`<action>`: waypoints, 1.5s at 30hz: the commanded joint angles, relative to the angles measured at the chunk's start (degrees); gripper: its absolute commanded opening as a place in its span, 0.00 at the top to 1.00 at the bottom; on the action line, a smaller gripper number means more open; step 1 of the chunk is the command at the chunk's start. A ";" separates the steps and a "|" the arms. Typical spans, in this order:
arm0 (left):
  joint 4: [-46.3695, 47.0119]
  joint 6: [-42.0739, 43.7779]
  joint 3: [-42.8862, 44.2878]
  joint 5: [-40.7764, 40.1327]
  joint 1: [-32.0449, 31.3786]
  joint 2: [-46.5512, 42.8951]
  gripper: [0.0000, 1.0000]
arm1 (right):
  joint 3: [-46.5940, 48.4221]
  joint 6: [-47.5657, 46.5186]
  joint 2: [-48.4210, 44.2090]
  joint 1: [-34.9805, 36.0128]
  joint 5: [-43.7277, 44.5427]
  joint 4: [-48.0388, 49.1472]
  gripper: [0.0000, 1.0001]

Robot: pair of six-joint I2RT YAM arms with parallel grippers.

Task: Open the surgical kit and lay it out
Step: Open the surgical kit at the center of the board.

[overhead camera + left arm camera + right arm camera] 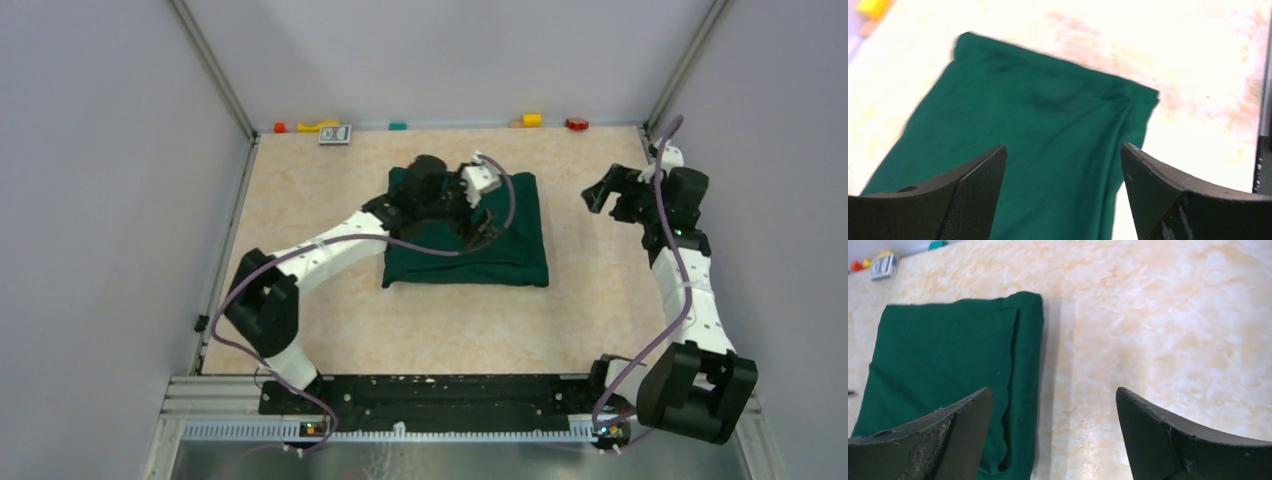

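The surgical kit lies mid-table as a folded dark green cloth bundle, wrapped shut so that what is inside is hidden. My left gripper hovers over the bundle's top, and its jaws stand wide apart with nothing between them. In the left wrist view that gripper looks down on green cloth. My right gripper hangs open over bare table to the right of the bundle. In the right wrist view it straddles the table beside the cloth's folded right edge, not touching it.
Small coloured blocks line the back wall: red, yellow, teal, yellow, red. A small grey box sits among them. Grey walls enclose the beige table on three sides.
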 commanded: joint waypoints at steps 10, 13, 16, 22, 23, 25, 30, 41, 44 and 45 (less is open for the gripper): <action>-10.03 -0.56 26.08 -5.14 -15.89 26.87 0.23 | -3.39 5.04 -0.40 -10.51 -8.29 3.69 0.09; -8.79 -2.20 27.01 -5.62 -16.37 28.49 0.26 | -3.84 4.85 -0.43 -10.60 -9.00 4.03 0.09; -8.92 -2.64 27.95 -6.76 -16.73 30.01 0.30 | -4.40 5.01 -0.49 -10.74 -10.71 4.86 0.09; -8.82 -3.12 28.15 -5.81 -16.76 31.55 0.41 | -4.99 5.20 -1.04 -10.89 -11.32 5.46 0.10; -8.89 -3.14 28.25 -5.64 -16.76 31.74 0.43 | -5.01 5.26 -0.99 -10.90 -11.55 5.53 0.10; -9.06 -3.09 28.20 -5.40 -16.76 31.97 0.44 | -5.10 5.33 -0.89 -11.01 -11.79 5.67 0.10; -8.98 -3.18 27.28 -4.97 -16.76 31.90 0.46 | -5.10 5.33 -0.56 -11.18 -11.97 5.75 0.10; -8.48 -4.35 27.11 -2.53 -16.67 30.20 0.73 | -5.19 5.33 -0.29 -11.28 -12.55 5.91 0.10; -8.30 -5.10 27.18 -1.51 -16.47 29.71 0.72 | -5.27 5.35 -0.14 -11.30 -12.77 6.04 0.10; -8.29 -5.71 27.23 -1.11 -16.40 29.70 0.71 | -5.27 5.34 -0.15 -11.26 -12.85 6.06 0.10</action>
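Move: The near right corner of the kit's upper green layer, which the left hand goes for, lies about 15 cm to its right, 5 cm nearer the base and 12 cm lower. The kit's middle is almost under that hand, 2 cm ahead and 14 cm below. From the layer's corner, the kit's outer near right corner is 3 cm farther right and 5 cm nearer; its far right corner is some 19 cm farther out. From the right hand, the layer's corner lies 14 cm left, 7 cm back and 12 cm below. Rightward and down over the kit, and slightly back, the left hand sweeps about 15 cm across and 12 cm lower to the upper layer's near right corner, fingers tipping further down and swinging a little clockwise. It settles there, gap narrowing all the way, and pinches the cloth edge. The open right hand backs off about 3 cm more to the right, rolling slightly. ##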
